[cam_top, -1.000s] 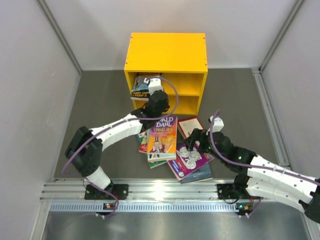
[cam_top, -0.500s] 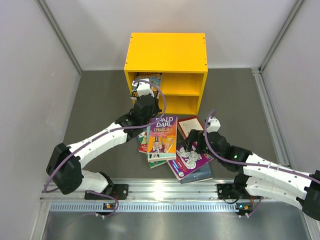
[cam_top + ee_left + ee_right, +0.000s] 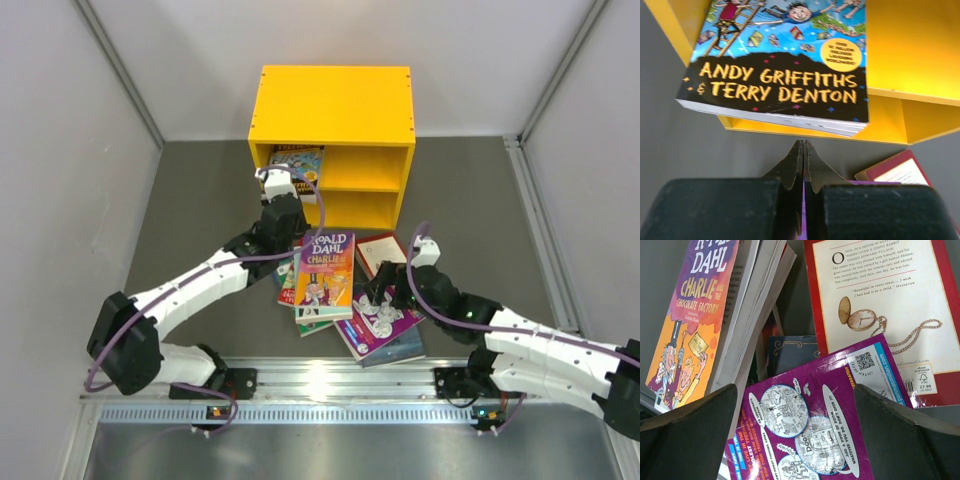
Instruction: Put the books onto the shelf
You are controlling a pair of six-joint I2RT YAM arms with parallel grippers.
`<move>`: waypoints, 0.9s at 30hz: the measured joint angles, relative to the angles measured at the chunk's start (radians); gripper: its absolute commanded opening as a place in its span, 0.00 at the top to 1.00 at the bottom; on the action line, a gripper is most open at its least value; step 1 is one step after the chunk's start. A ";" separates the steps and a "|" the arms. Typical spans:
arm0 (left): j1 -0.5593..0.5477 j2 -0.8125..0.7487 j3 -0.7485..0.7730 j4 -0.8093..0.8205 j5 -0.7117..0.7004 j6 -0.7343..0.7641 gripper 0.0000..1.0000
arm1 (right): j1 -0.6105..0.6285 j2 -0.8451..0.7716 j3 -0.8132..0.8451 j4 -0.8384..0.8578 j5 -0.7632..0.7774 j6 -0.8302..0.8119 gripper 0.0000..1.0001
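Observation:
One of the books, a yellow-blue cartoon paperback (image 3: 296, 160) (image 3: 780, 75), lies flat on the board in the upper left bay of the yellow shelf (image 3: 335, 105) (image 3: 912, 45), its near edge sticking out. My left gripper (image 3: 272, 178) (image 3: 803, 146) is shut and empty, just in front of and below that edge. The other books lie piled on the floor: a Charlie paperback (image 3: 325, 275) (image 3: 687, 325), a red-cream one (image 3: 385, 250) (image 3: 880, 305) and a purple one (image 3: 385, 320) (image 3: 810, 415). My right gripper (image 3: 386, 292) (image 3: 797, 440) hangs open over the purple book.
A green book (image 3: 303, 324), a teal one (image 3: 402, 350) and a dark blue one (image 3: 792, 352) peek out from under the pile. Grey walls close in on both sides. The arm bases sit on a metal rail (image 3: 330, 385) at the near edge.
My left gripper has slid left along the shelf front, still shut, and the cartoon book still sticks out of the bay. The right gripper has edged slightly over the purple book.

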State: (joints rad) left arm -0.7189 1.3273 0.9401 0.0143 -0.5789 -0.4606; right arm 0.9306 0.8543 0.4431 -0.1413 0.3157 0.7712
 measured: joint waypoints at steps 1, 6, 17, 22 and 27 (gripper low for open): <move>0.007 0.000 0.000 0.000 -0.002 0.001 1.00 | 0.000 0.002 0.000 0.000 0.000 0.000 0.00; 0.068 0.012 0.000 0.007 0.005 0.004 1.00 | 0.000 0.021 0.000 0.007 0.000 0.000 0.00; 0.151 0.138 0.014 0.045 0.036 -0.005 1.00 | -0.013 0.024 -0.007 0.023 -0.001 -0.001 0.00; 0.152 0.156 0.043 0.046 0.023 -0.032 1.00 | -0.021 0.024 -0.012 0.032 -0.003 -0.001 0.00; 0.156 0.171 0.095 0.046 -0.017 -0.066 1.00 | -0.027 0.038 -0.013 0.047 -0.007 -0.002 0.00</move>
State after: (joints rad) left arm -0.5625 1.4979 1.0348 0.0605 -0.5957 -0.5262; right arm 0.9035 0.8921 0.4297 -0.0948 0.3088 0.7696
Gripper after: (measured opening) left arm 0.010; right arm 0.996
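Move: The Treehouse book lies in the shelf's upper left compartment with its near edge still poking out. Its middle is about 13 cm ahead of the left gripper, 2 cm left and roughly level. The shelf's left wall starts some 6 cm ahead and 9 cm left. The Charlie book on the pile is about 6 cm back, 4 cm right and 14 cm below. From the right gripper, the Treehouse book is some 27 cm ahead, 18 cm left and 9 cm higher. Bring the shut left gripper forward about 6 cm and some 4 cm left, up to the Treehouse book's jutting near edge, turning roughly 10 degrees counter-clockwise. Dip about 4 cm on the way, then climb back a couple of centimetres while still going forward, pushing the edge inward with the closed fingertips. ##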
